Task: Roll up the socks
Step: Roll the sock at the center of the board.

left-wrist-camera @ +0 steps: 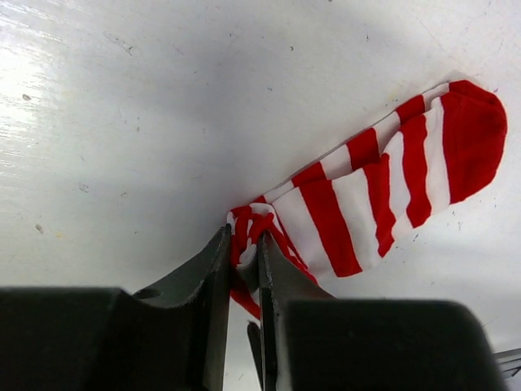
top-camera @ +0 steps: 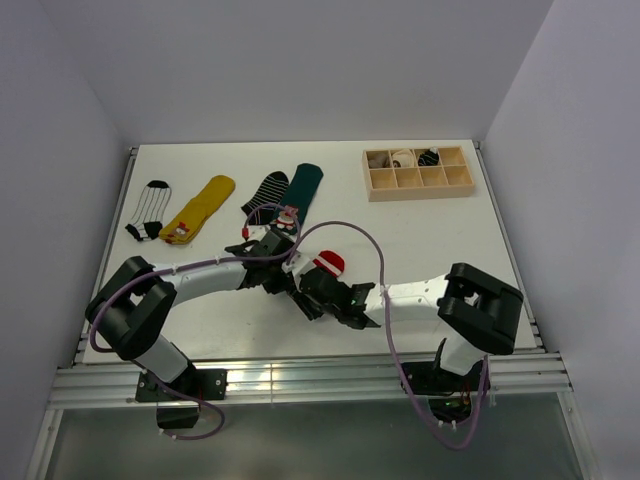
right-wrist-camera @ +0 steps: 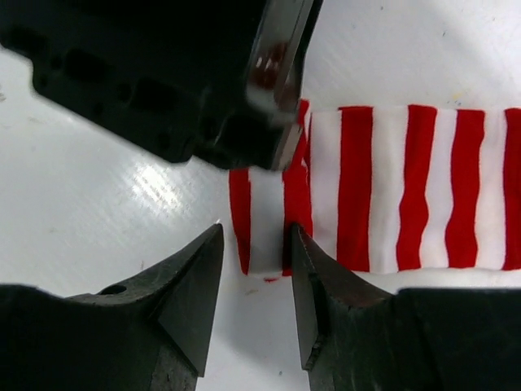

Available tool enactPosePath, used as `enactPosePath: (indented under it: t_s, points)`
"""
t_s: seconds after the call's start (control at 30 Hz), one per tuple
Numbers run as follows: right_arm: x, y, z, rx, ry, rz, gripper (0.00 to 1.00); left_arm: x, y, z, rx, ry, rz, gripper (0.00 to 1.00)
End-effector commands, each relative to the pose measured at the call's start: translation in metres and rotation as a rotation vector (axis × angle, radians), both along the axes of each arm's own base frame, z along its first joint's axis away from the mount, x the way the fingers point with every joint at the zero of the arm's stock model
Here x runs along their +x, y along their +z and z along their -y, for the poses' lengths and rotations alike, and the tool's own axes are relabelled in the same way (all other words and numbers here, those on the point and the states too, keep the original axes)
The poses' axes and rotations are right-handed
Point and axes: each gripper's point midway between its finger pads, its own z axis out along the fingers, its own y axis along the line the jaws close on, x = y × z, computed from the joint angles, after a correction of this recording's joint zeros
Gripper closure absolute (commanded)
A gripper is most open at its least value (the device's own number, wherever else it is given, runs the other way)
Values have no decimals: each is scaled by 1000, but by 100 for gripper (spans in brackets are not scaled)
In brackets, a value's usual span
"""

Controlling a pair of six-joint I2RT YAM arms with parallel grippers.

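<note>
One of the socks, the red-and-white striped sock [top-camera: 329, 263], lies flat on the white table [top-camera: 420, 240] between both arms. My left gripper [left-wrist-camera: 244, 248] is shut on a bunched end of this sock [left-wrist-camera: 383, 187], the fabric pinched between its fingers. My right gripper [right-wrist-camera: 256, 240] is open, and its fingertips straddle a corner of the same end of the striped sock [right-wrist-camera: 391, 187] without closing on it. In the top view the left gripper [top-camera: 293, 262] and right gripper [top-camera: 318, 293] meet at the sock's near-left end.
Flat at the back lie a black-and-white striped sock [top-camera: 150, 210], a yellow sock [top-camera: 200, 208], a black thin-striped sock [top-camera: 265, 195] and a dark green sock [top-camera: 301, 188]. A wooden compartment box [top-camera: 418, 172] holding rolled socks stands at the back right.
</note>
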Motion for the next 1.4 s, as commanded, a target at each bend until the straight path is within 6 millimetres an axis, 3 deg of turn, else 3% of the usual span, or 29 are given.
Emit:
enactPosePath:
  t_s: [0.0, 0.1, 0.17, 0.2, 0.23, 0.27, 0.4, 0.47, 0.53, 0.6, 0.73, 0.83, 0.93, 1.0, 1.1, 1.37]
  points:
    - [15, 6, -13, -5, -24, 58, 55, -12, -6, -8, 28, 9, -44, 79]
    - [18, -8, -7, -55, -48, 52, 62, -16, -5, -13, 33, 15, -41, 79]
    - [18, -18, -2, -87, -64, 42, 73, -17, -4, -15, 30, 12, -34, 78]
    - [17, -21, -1, -96, -62, 32, 79, -16, -3, -14, 21, 11, -23, 78]
    - [18, -23, 0, -97, -68, 20, 95, -16, -1, -13, 12, 5, -18, 77]
    - [17, -27, 2, -102, -63, 4, 100, -15, 0, -13, 7, 3, -13, 76]
    - [6, -28, -4, -2, 13, -159, 100, -8, 8, -10, -5, -10, 33, 64]
    - [13, -25, 2, 39, 6, -224, 100, -2, 16, -10, -15, -1, 69, 58]
    - [3, -19, -3, 109, 60, -319, 100, 4, 29, -11, -32, 17, 116, 48]
    - [10, -13, 2, 163, 58, -370, 100, 8, 36, -14, -44, 45, 148, 39]
    - [2, -7, 2, 279, 113, -539, 100, 14, 67, -25, -109, 123, 251, 30]
    - [9, -6, 7, 347, 96, -628, 100, 14, 79, -32, -152, 159, 308, 28]
    - [11, -9, 11, 420, 83, -752, 100, 10, 80, -30, -192, 139, 329, 27]
    - [11, 0, 8, 499, 122, -806, 100, 7, 77, -25, -217, 108, 326, 27]
    - [16, 2, 12, 588, 102, -899, 100, 2, 65, -20, -235, 83, 299, 27]
    - [24, -19, 24, 670, -11, -1057, 100, -3, 43, -2, -286, 45, 236, 29]
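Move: My left hand still pinches the rolled end of the red-striped sock; the roll's middle lies about 1 cm back, 1 cm right and 1 cm below it. From my half-open right hand that roll is some 2 cm ahead, 1 cm left and 1 cm down, with the red toe about 9 cm ahead and 6 cm right. The green sock lies some 20 cm straight ahead of my left hand, the black-striped sock beside it, 8 cm farther left; both about 2 cm lower. I slip my right fingers forward and left onto the roll and pinch it shut, then swing that wrist over by some 65 degrees until the fingers point left, nearly level, turning the roll towards the toe while the hand edges forward, then right. My left hand opens, lets go, lifts about 7 cm up and slightly left, then sinks back beside the roll, still open. ##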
